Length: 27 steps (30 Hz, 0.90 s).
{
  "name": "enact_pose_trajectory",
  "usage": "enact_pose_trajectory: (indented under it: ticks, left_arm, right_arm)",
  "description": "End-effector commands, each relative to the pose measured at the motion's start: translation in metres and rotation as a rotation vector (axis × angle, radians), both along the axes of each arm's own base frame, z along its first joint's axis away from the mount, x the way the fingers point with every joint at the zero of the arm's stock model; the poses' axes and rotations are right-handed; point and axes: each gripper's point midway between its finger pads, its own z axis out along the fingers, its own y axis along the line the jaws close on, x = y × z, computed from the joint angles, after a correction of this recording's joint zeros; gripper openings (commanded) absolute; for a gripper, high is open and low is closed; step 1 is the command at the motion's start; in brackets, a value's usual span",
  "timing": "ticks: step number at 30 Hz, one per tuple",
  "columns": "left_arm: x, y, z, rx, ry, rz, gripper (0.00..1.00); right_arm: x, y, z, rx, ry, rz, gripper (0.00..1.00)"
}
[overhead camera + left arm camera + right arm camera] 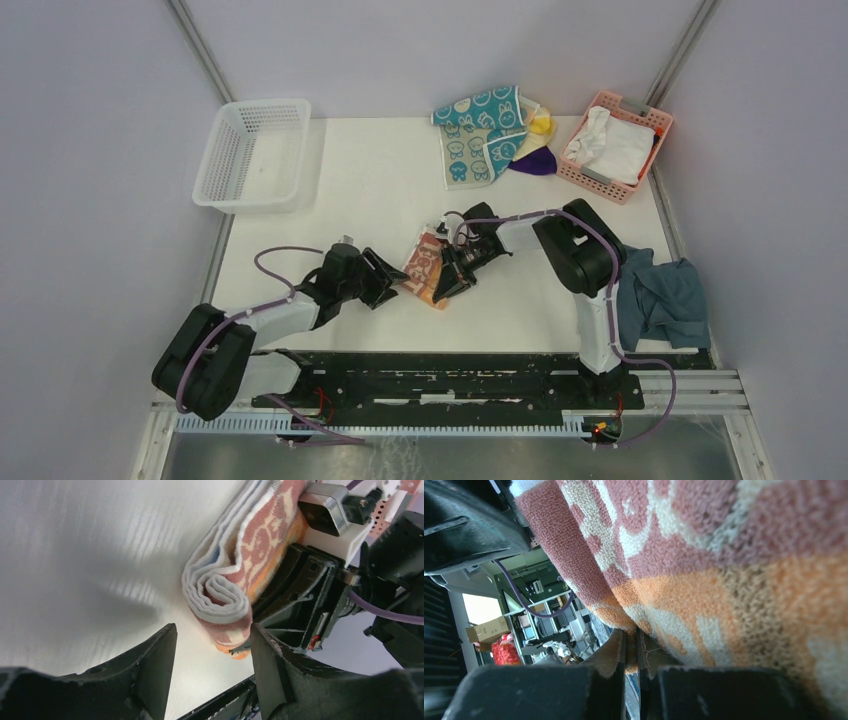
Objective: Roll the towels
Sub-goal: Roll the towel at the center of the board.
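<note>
A peach-orange printed towel (424, 262) lies partly rolled on the white table, between my two grippers. In the left wrist view its spiral end (223, 592) shows white inner layers. My left gripper (393, 285) stands open at that end, its fingers (159, 666) apart with the towel's edge between them. My right gripper (443, 287) is shut on the towel's edge, and in the right wrist view (631, 652) cloth is pinched between the jaws. More towels, teal with rabbit faces (483, 118), yellow (541, 124) and purple (537, 162), lie heaped at the back.
A white mesh basket (252, 152) sits at the back left. At the back right a pink basket (650, 122) holds a white cloth (612, 145). A blue-grey cloth (665, 295) hangs over the table's right edge beside the right arm.
</note>
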Motion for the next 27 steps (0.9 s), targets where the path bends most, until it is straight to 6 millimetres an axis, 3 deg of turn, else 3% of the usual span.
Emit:
enact_pose_trajectory:
  ticks: [1, 7, 10, 18, 24, 27]
  left_arm:
    - [0.017, -0.007, 0.002, -0.047, -0.034, 0.059, 0.62]
    - [0.021, -0.006, -0.015, -0.011, 0.006, 0.089, 0.53]
    - [0.019, -0.004, -0.027, 0.005, 0.044, 0.11, 0.5]
    - [0.006, 0.014, -0.057, 0.089, 0.16, 0.184, 0.43]
    - [0.005, 0.016, -0.065, 0.114, 0.196, 0.19, 0.42]
    - [0.006, 0.015, -0.067, 0.118, 0.205, 0.188, 0.42]
  right_arm:
    - [0.018, -0.01, -0.036, -0.145, -0.076, -0.046, 0.01]
    - [0.022, -0.01, -0.033, -0.15, -0.103, -0.046, 0.03]
    - [0.025, -0.009, -0.026, -0.142, -0.144, -0.04, 0.1]
    - [0.029, -0.015, 0.008, -0.161, -0.338, -0.012, 0.33]
    - [0.03, -0.022, 0.029, -0.229, -0.522, 0.044, 0.42]
    - [0.038, -0.028, 0.049, -0.29, -0.703, 0.057, 0.47]
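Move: The rolled end of the towel that my left hand goes for lies about 2 cm ahead, 2 cm to its right and 3 cm below. My right hand still pinches the roll's other end between its closed fingers, with the left end some 6 cm to its left and 2 cm farther out. The towel's flat part lies about 8 cm ahead and 2 cm left of my right hand; the teal towel is roughly 29 cm ahead and 7 cm right of it. I lower my left hand about 2.5 cm and bring it forward nearly as far, closing its half-open fingers partway around the left end of the roll. My right hand keeps its pinch at first, then opens, lets go of the roll's right end and draws up and forward, some 3 cm in all, drifting right as its fingers tip about 25 degrees steeper downward. ##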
